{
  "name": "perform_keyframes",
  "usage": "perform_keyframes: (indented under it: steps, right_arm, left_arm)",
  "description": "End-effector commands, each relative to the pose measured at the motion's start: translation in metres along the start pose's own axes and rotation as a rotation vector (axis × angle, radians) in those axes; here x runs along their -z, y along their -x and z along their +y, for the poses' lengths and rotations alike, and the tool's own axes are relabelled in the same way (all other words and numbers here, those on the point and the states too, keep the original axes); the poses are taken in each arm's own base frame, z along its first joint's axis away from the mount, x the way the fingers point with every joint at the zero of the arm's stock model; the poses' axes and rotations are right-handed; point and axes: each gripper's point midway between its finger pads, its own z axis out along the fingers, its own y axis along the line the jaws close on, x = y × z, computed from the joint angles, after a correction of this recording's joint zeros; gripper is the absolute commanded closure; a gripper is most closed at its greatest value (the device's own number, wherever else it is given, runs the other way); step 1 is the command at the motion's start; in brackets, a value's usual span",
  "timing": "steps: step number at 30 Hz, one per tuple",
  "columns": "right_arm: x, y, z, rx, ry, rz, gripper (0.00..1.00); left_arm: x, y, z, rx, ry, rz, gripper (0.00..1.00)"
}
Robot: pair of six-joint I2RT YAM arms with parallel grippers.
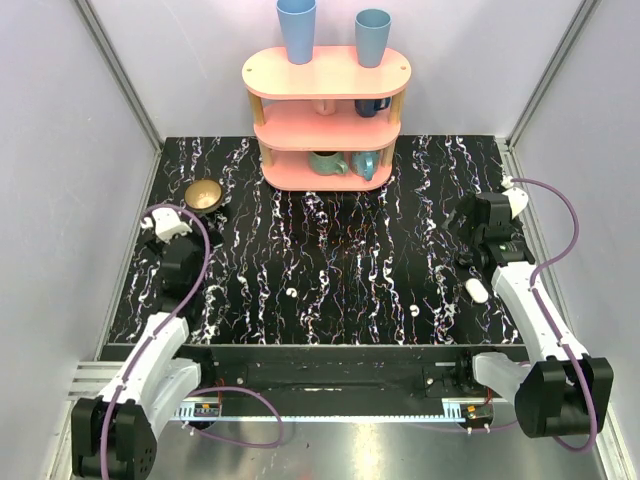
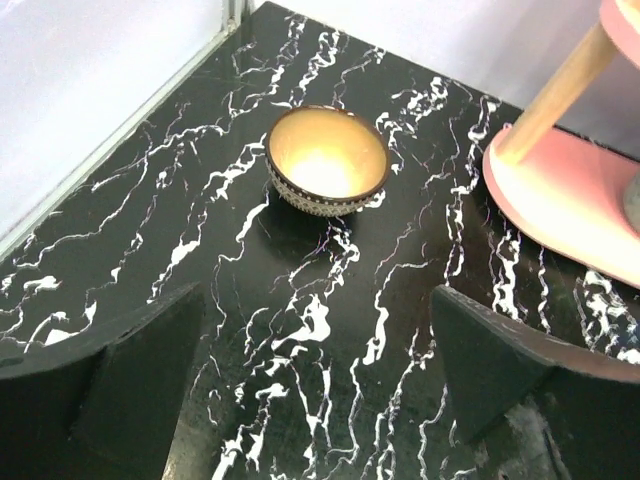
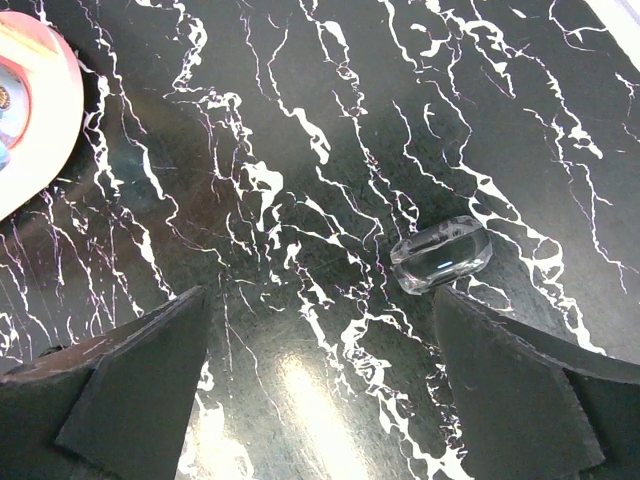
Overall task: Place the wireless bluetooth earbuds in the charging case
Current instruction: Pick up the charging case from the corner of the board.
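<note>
The white charging case [image 1: 477, 290] lies on the black marble tabletop at the right, beside the right forearm. Two tiny white earbuds lie apart on the table: one near the front middle [image 1: 291, 293], the other right of it [image 1: 413, 310]. My right gripper [image 1: 480, 218] [image 3: 320, 300] is open and empty, farther back than the case. A small clear oval piece [image 3: 441, 254] lies just ahead of its right finger. My left gripper [image 1: 172, 225] [image 2: 315, 300] is open and empty at the far left. The case and earbuds are out of both wrist views.
A small brown bowl [image 1: 204, 195] [image 2: 327, 160] sits just ahead of the left gripper. A pink three-tier shelf [image 1: 327, 115] with blue cups and mugs stands at the back middle; its base shows in the left wrist view [image 2: 560, 200]. Grey walls enclose the table.
</note>
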Motion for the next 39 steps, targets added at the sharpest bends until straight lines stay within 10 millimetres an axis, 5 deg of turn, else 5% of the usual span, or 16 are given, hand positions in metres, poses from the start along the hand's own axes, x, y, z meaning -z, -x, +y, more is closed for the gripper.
perform_keyframes:
  steps: [1,3,6,16,19,23,32,39]
  right_arm:
    - [0.011,0.024,0.001,-0.028,-0.014,-0.067,0.00]
    - [0.006,0.015,-0.008,-0.014,-0.061,-0.031,0.00]
    - [-0.005,0.004,-0.023,0.006,-0.153,0.051,0.00]
    - [-0.012,0.006,-0.034,-0.040,-0.110,0.076,0.00]
    - [-0.014,0.010,-0.043,-0.045,-0.126,0.075,0.00]
    - [-0.011,0.016,-0.051,-0.121,-0.147,0.049,0.00]
    - [-0.017,0.012,-0.046,-0.184,-0.126,0.061,0.00]
    - [-0.021,0.001,-0.057,-0.194,-0.143,0.098,0.00]
  left_arm:
    - [0.008,0.042,0.010,0.208,0.166,0.009,0.01]
    - [0.015,0.054,0.008,0.188,0.168,0.059,0.01]
    - [0.029,0.069,-0.027,0.117,-0.062,0.084,0.01]
    - [0.102,0.091,-0.101,0.050,-0.648,0.005,0.01]
    - [0.092,0.083,-0.086,0.080,-0.536,0.050,0.01]
    - [0.071,0.057,-0.018,0.208,-0.090,0.124,0.01]
    - [0.091,0.050,-0.063,0.112,-0.381,0.195,0.01]
    - [0.095,0.038,-0.074,0.081,-0.453,0.262,0.01]
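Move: The clear-topped case, apparently the charging case sought, lies about 7 cm to the right of the right hand, level with it fore and aft and some 14 cm below. The white case is about 8 cm back and 10 cm to the right of that hand, equally low. From the left hand, the clear-topped case is roughly 61 cm to the right; the nearer white earbud lies about 16 cm right and 10 cm back. Shift the right gripper about 5 cm right and 2 cm down towards the clear-topped case, turning it clockwise and tipping it a little further down, jaws wide open and short of contact. Meanwhile lift the open left gripper some 12 cm while drawing it right and back and turning it clockwise, then let it sink about 7 cm again, tipping down slightly, away from the bowl. ##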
